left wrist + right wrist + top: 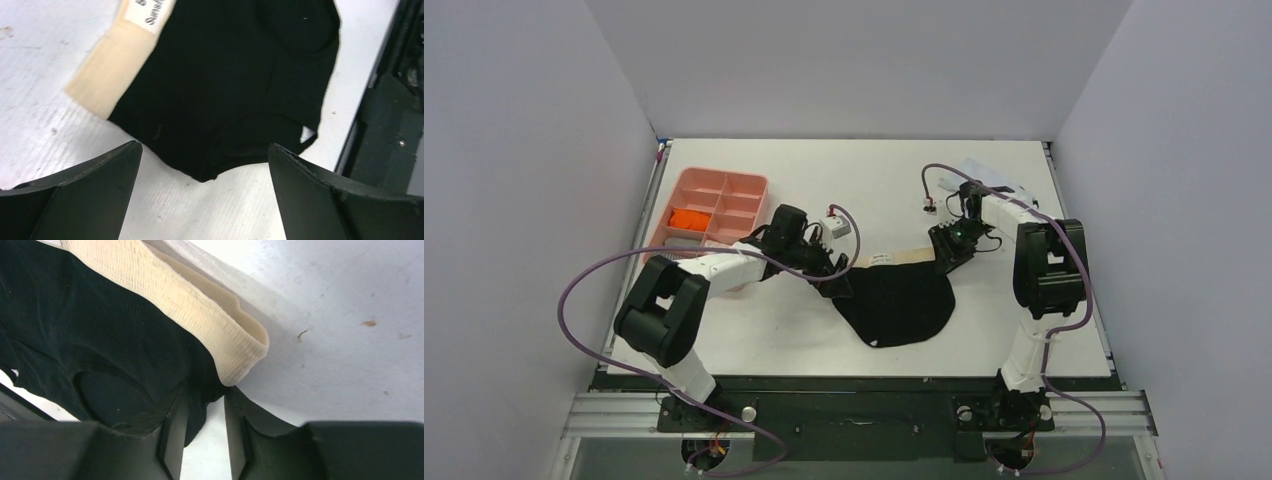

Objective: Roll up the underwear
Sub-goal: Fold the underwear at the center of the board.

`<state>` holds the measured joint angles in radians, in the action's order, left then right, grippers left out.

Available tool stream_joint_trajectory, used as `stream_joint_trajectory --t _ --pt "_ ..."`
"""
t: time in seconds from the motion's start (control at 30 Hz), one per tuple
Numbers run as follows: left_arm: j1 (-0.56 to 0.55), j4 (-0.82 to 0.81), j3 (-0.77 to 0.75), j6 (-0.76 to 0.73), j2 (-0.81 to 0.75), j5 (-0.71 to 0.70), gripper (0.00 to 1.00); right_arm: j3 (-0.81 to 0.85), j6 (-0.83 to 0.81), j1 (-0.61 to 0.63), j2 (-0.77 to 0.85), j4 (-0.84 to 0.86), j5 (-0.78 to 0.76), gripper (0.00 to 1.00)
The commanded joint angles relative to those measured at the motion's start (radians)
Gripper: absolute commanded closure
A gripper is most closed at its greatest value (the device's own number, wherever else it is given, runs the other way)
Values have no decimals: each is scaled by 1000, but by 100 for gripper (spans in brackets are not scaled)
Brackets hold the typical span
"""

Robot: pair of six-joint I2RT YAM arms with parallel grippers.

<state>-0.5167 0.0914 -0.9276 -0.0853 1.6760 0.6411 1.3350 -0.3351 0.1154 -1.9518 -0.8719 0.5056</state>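
The black underwear [899,305] lies flat mid-table, its beige waistband [894,259] along the far edge. The orange underwear [689,217] sits rolled in a compartment of the pink tray [724,185]. My left gripper [836,278] hovers at the garment's left edge. In the left wrist view it [205,150] stands wide open with the black cloth's corner between its fingers. My right gripper [946,252] is at the waistband's right end. Its jaws [206,392] are narrowed around the cloth corner [202,410], with a gap still showing beside it.
A small white box [836,226] is mounted on the left gripper. A pale flat item [989,175] rests at the back right behind the right arm. The table's dark front rail [385,130] runs close to the garment's near side.
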Motion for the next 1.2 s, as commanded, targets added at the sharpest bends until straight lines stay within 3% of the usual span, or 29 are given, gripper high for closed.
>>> stream_joint_trajectory --t 0.0,0.13,0.2,0.6,0.8,1.0,1.17 --pt "-22 -105 3 21 -3 145 3 -27 4 14 -13 27 7 78" --pt "-40 -119 -7 25 51 119 3 -28 0 6 -14 21 0 96" --pt "-50 -114 -12 29 78 109 3 -14 -6 -6 -9 10 -16 100" --pt "-136 -108 -40 36 165 60 0 178 -120 -54 -35 -174 -142 100" --pt "-148 -135 -66 69 164 64 3 243 -144 -52 -56 -220 -180 100" --pt "-137 -165 -85 79 109 71 3 268 -97 -16 -16 -223 -205 100" --pt "-88 -168 -82 79 31 115 3 254 1 67 44 -187 -316 100"
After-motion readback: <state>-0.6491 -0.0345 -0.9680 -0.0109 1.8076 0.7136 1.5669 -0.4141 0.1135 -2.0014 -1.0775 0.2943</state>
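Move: The underwear's right upper corner, just under the waistband, sits already between the right hand's half-open fingers, about 1 cm below the hand point. The waistband's printed label is some 13 cm to the left of that corner and 1 cm farther out. For the left hand, the underwear's left side corner lies about 2 cm to the right, 1 cm back and 5 cm down; the small white tag is roughly 9 cm right and 12 cm back, also 5 cm down. The underwear's right upper corner gets pinched as the right fingers shut, then is drawn some 4 cm to the right, 3 cm forward and 3 cm up, the wrist tilting about 10 degrees. The left hand, wide open all along, goes about 6 cm right and 3 cm back along with the underwear's left side, sinking nearly 3 cm before rising by 1 cm at the end, and turns slightly clockwise. ##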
